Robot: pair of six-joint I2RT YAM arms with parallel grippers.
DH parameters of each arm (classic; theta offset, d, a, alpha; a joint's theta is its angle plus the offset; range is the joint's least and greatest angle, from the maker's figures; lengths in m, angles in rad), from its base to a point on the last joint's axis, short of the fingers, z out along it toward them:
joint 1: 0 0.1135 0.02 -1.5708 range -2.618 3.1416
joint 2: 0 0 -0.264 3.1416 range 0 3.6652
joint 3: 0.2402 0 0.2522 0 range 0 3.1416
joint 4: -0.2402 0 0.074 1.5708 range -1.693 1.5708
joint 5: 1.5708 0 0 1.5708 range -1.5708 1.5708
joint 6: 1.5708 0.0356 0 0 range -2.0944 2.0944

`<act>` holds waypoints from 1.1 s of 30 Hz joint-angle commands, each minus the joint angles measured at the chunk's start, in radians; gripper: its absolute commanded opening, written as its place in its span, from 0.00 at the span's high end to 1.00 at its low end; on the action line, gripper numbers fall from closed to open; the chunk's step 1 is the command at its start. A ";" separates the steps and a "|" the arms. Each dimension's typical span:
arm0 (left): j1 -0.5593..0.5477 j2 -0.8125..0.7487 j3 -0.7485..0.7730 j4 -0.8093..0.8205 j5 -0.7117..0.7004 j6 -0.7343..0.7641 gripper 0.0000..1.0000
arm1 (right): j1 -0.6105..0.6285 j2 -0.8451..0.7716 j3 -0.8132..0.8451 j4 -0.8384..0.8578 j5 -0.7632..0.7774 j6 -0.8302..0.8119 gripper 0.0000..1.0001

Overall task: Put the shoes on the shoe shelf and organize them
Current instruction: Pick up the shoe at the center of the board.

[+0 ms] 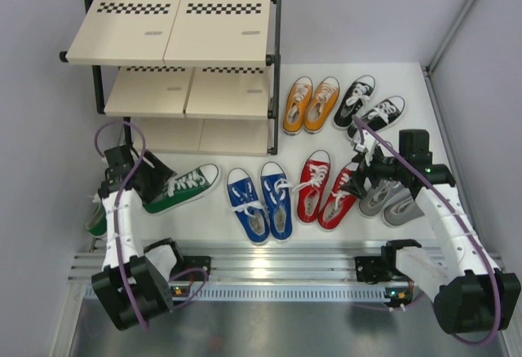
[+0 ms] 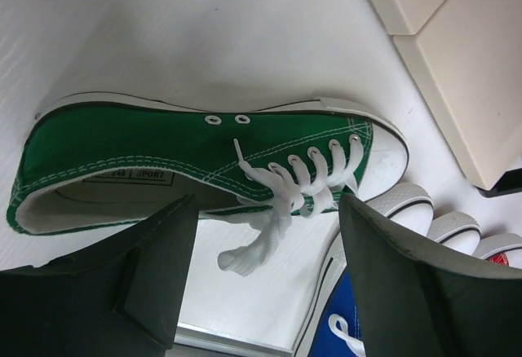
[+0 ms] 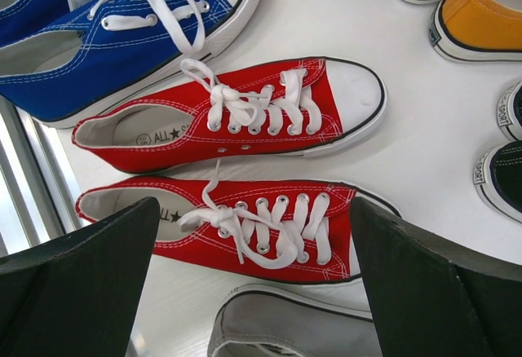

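The shoe shelf stands at the back left, its boards bare. One green shoe lies in front of it; its mate is mostly hidden behind the left arm. My left gripper is open just over the green shoe's heel end; in the left wrist view the gripper hangs beside the green shoe. The blue pair, red pair, orange pair and black pair lie on the table. My right gripper is open above a red shoe and a grey shoe.
The white table ends at the metal rail in front of the shoes. Grey walls close in the back and both sides. The grey pair lies at the right, partly under the right arm.
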 commanded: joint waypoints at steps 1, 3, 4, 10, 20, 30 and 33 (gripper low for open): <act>0.001 0.060 0.032 -0.003 0.023 -0.015 0.25 | -0.009 -0.003 0.034 -0.005 -0.046 -0.029 0.01; 0.000 0.099 0.017 0.034 0.064 -0.019 0.27 | -0.009 -0.005 0.034 -0.006 -0.047 -0.031 0.01; 0.000 0.108 0.009 0.044 0.077 -0.022 0.28 | -0.011 -0.003 0.034 -0.008 -0.049 -0.031 0.01; 0.001 0.140 -0.068 0.150 0.152 -0.054 0.34 | -0.009 0.000 0.038 -0.013 -0.055 -0.032 0.00; 0.000 0.136 -0.174 0.376 0.270 -0.148 0.72 | -0.009 0.000 0.038 -0.014 -0.055 -0.032 0.01; 0.001 -0.084 -0.191 0.517 0.333 -0.390 1.00 | -0.011 0.006 0.040 -0.020 -0.060 -0.031 0.01; 0.003 -0.127 -0.197 0.555 0.310 -0.476 1.00 | -0.009 0.006 0.040 -0.020 -0.061 -0.027 0.01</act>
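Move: The green shoe, toe pointing forward-right, has its middle about 5 cm right of the open left hand, level with it fore and aft, and some 6 cm below. Its mate sits roughly 22 cm to the hand's left and 7 cm back, the nearer blue shoe about 27 cm right and 6 cm back. The bottom shelf's near edge runs 12 cm ahead, its middle 11 cm right. From the right hand, the green shoe is around 50 cm left and 4 cm back, 11 cm lower. The left fingers come to pinch the green shoe's canvas at the front of its opening, by the laces: the hand sinks about 4 cm, easing right, and shuts around it. Still drifting forward and right, it then climbs some 6 cm with the canvas held, the wrist tipping the fingertips upward and its left side down by close to 20 degrees each. ##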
